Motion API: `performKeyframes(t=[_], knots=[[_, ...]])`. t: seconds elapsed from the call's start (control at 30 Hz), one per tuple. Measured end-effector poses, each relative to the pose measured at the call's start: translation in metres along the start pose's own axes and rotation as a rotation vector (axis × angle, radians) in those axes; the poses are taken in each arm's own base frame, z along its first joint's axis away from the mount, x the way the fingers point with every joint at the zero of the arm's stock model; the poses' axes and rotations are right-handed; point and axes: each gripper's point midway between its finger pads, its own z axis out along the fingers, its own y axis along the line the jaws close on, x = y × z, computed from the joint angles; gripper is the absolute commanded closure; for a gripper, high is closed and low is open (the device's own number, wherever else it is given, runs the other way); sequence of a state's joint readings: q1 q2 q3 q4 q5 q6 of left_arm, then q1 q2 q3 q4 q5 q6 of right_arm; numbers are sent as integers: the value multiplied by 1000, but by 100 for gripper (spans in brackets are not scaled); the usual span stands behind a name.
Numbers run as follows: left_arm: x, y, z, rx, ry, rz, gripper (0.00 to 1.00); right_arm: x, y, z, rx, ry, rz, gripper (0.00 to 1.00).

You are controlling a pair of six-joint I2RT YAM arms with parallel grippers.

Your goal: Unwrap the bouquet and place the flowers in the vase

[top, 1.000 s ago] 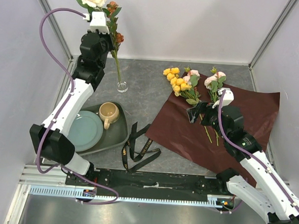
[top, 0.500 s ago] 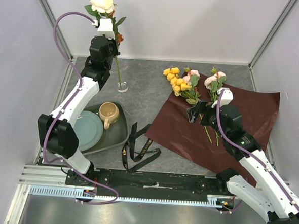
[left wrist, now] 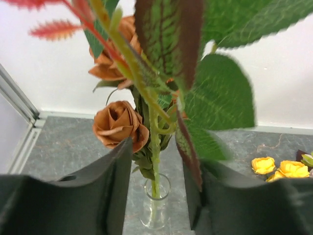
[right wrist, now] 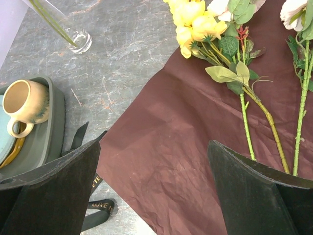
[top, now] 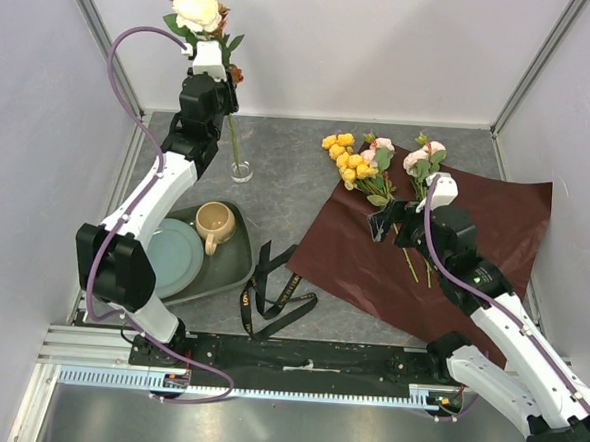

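A flower spray with a cream rose (top: 198, 8) and rust-orange roses (left wrist: 117, 122) stands with its stem (left wrist: 154, 142) in the clear glass vase (top: 240, 170) (left wrist: 155, 200). High above the vase, my left gripper (top: 226, 89) (left wrist: 156, 159) is open; its jaws stand either side of the stem with gaps. Yellow flowers (top: 344, 156) (right wrist: 195, 22) and pink-cream flowers (top: 424, 157) lie on the unfolded maroon paper (top: 453, 251) (right wrist: 181, 127). My right gripper (top: 393, 230) (right wrist: 155, 147) hovers open over the paper, just short of the green stems (right wrist: 247, 129), holding nothing.
A black ribbon with gold lettering (top: 271, 290) lies loose on the grey table to the left of the paper. To the left, a dark tray (top: 234, 267) holds a tan mug (top: 215, 223) and a pale green plate (top: 168, 256). Walls close in on three sides.
The left arm lowered the upright spray into the vase, then its jaws opened off the stem. The right arm has barely moved.
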State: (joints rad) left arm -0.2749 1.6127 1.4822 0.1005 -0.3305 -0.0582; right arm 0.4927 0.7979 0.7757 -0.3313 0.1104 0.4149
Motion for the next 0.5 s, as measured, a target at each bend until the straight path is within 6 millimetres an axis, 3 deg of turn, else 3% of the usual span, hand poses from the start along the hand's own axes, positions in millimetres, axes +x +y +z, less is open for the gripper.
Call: performKeyframes(t=[0.13, 0.23, 0.37, 0.5], knots=[[11, 1, -9, 4, 63, -15, 17, 2, -2, 2, 8, 7, -6, 2], [11, 1, -25, 12, 110, -54, 5, 3, -5, 4, 25, 11, -15, 2], [-6, -1, -63, 57, 149, -148, 4, 10, -10, 11, 48, 38, -31, 2], [-34, 1, -122, 130, 114, -250, 3, 18, -18, 21, 89, 71, -49, 2]])
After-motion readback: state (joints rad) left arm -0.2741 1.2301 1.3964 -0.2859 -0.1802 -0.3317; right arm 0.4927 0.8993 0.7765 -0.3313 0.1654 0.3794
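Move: Straight below the left hand, some 27 cm down, is the middle of the vase, with the orange roses and the white rose in it; the mug is about 16 cm back and 4 cm left of the hand, 30 cm down. From the right hand the loose flower stems lie roughly 8 cm ahead, 8 cm right and 22 cm down. The yellow roses lie 27 cm ahead and 6 cm left, the pink roses 28 cm ahead and 13 cm right, both about 21 cm down. Backing away from the white rose's stem, the left hand goes on opening from partly open to wide, dips about 1 cm, then draws back some 12 cm while rising, ending about 4 cm higher; it rolls its left side down about 15 degrees. Meanwhile the open right hand sinks about 3 cm and eases slightly forward towards the loose flower stems, touching nothing. ##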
